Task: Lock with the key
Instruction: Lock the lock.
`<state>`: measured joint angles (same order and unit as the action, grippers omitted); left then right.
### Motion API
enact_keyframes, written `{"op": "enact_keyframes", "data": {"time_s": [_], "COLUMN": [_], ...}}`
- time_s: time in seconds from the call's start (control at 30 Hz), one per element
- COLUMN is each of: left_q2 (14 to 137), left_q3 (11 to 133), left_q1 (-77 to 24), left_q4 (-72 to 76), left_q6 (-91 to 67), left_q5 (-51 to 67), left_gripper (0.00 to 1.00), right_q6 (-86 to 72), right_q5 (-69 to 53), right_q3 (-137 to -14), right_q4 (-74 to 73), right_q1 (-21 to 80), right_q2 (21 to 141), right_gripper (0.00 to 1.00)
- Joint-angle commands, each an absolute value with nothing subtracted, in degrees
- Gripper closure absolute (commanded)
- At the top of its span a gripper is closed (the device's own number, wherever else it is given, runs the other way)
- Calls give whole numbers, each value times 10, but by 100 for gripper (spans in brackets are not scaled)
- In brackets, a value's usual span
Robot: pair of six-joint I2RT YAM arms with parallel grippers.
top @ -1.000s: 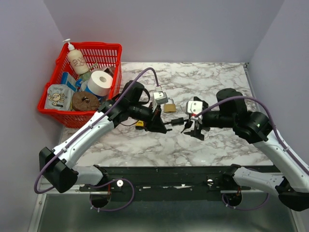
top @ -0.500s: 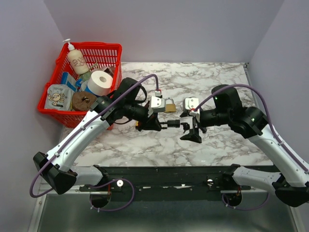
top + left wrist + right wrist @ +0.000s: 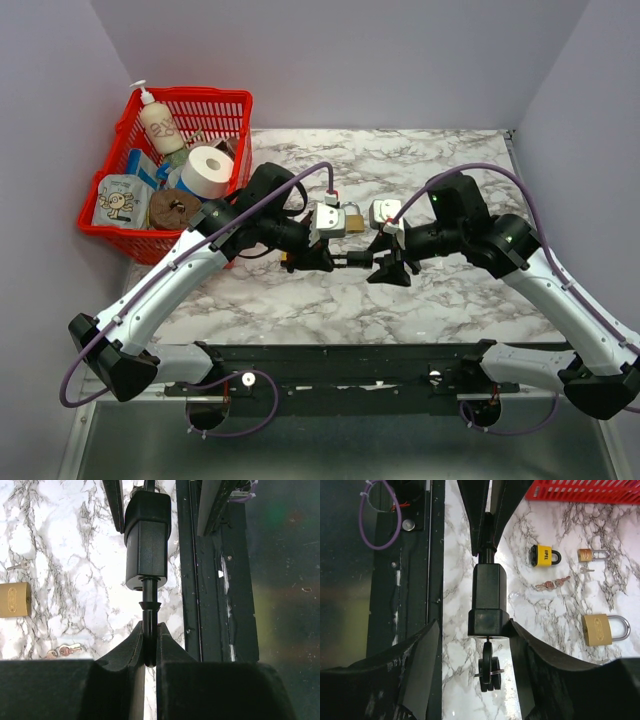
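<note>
A black padlock (image 3: pixel 146 545) hangs in the air above the marble table, held by its thin shackle (image 3: pixel 150 625). My left gripper (image 3: pixel 149 640) is shut on that shackle. In the right wrist view the padlock's body (image 3: pixel 489 600) points at the camera. A black key (image 3: pixel 489 667) with its ring sits in the keyhole end. My right gripper (image 3: pixel 474 630) is open and straddles that end. Its right finger (image 3: pixel 540 660) is close against the body's corner, and its left finger (image 3: pixel 420 665) stands apart. From above, the padlock (image 3: pixel 352 260) bridges both grippers.
On the marble table lie a yellow padlock (image 3: pixel 544 555), a small brass padlock (image 3: pixel 590 555), a large brass padlock (image 3: pixel 600 629) and loose keys (image 3: pixel 552 583). A red basket (image 3: pixel 180 170) of goods stands at the back left. The black frame rail (image 3: pixel 350 365) runs along the near edge.
My right gripper has moved left onto the padlock's key end and its jaws have narrowed. The left arm shifted slightly, still gripping the shackle.
</note>
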<state>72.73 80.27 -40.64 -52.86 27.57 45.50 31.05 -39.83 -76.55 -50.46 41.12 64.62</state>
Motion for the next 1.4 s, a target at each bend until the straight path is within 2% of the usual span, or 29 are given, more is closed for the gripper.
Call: {"op": "enact_keyframes", "data": {"time_s": [0.0, 0.67, 0.8, 0.83, 0.93, 1.1, 1.37], "left_q2": [715, 698, 687, 686, 672, 661, 663], "left_q3": [828, 794, 785, 785, 770, 746, 745], "left_q1": [-410, -410, -410, -410, -410, -410, -410], "left_q4": [-487, -428, -419, -415, -396, -371, -361], "left_q6": [269, 228, 222, 222, 219, 209, 203], "left_q5": [474, 487, 491, 495, 497, 500, 504], "left_gripper": [100, 100, 100, 100, 100, 100, 100], "right_q6": [314, 310, 304, 303, 297, 266, 265], "right_q5": [-405, -402, -408, -416, -425, -426, -447], "right_q3": [-757, -731, -724, -723, -712, -683, -690], "right_q4": [-481, -455, -448, -447, -419, -353, -359], "right_q1": [411, 421, 421, 421, 421, 421, 420], "right_q2": [644, 657, 652, 650, 634, 616, 620], "right_gripper": [35, 45, 40, 33, 32, 41, 57]}}
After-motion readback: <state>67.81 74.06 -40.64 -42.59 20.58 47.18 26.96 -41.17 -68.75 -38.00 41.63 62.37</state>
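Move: Level with both hands, in the gap between them, is the black lock's body: about 5 cm to the right of the left hand, which already grips its shackle, and roughly 3 cm to the left of the right hand. On the table some 24 cm below lie, from the left hand, the large brass padlock about 21 cm ahead and 4 cm right, the keys 13 cm ahead and 4 cm left, and the yellow padlock 11 cm ahead and 10 cm left. Sliding its fingers farther along both sides of the black lock's body, the right hand works left about 1.5 cm, sinking some 2 cm and then climbing most of it back. Its half-open fingers narrow, widen briefly, then narrow again on the body, tips tilting up about 5 degrees; the left keeps its grip on the shackle, rising 1 cm and tilting its tips up slightly. ##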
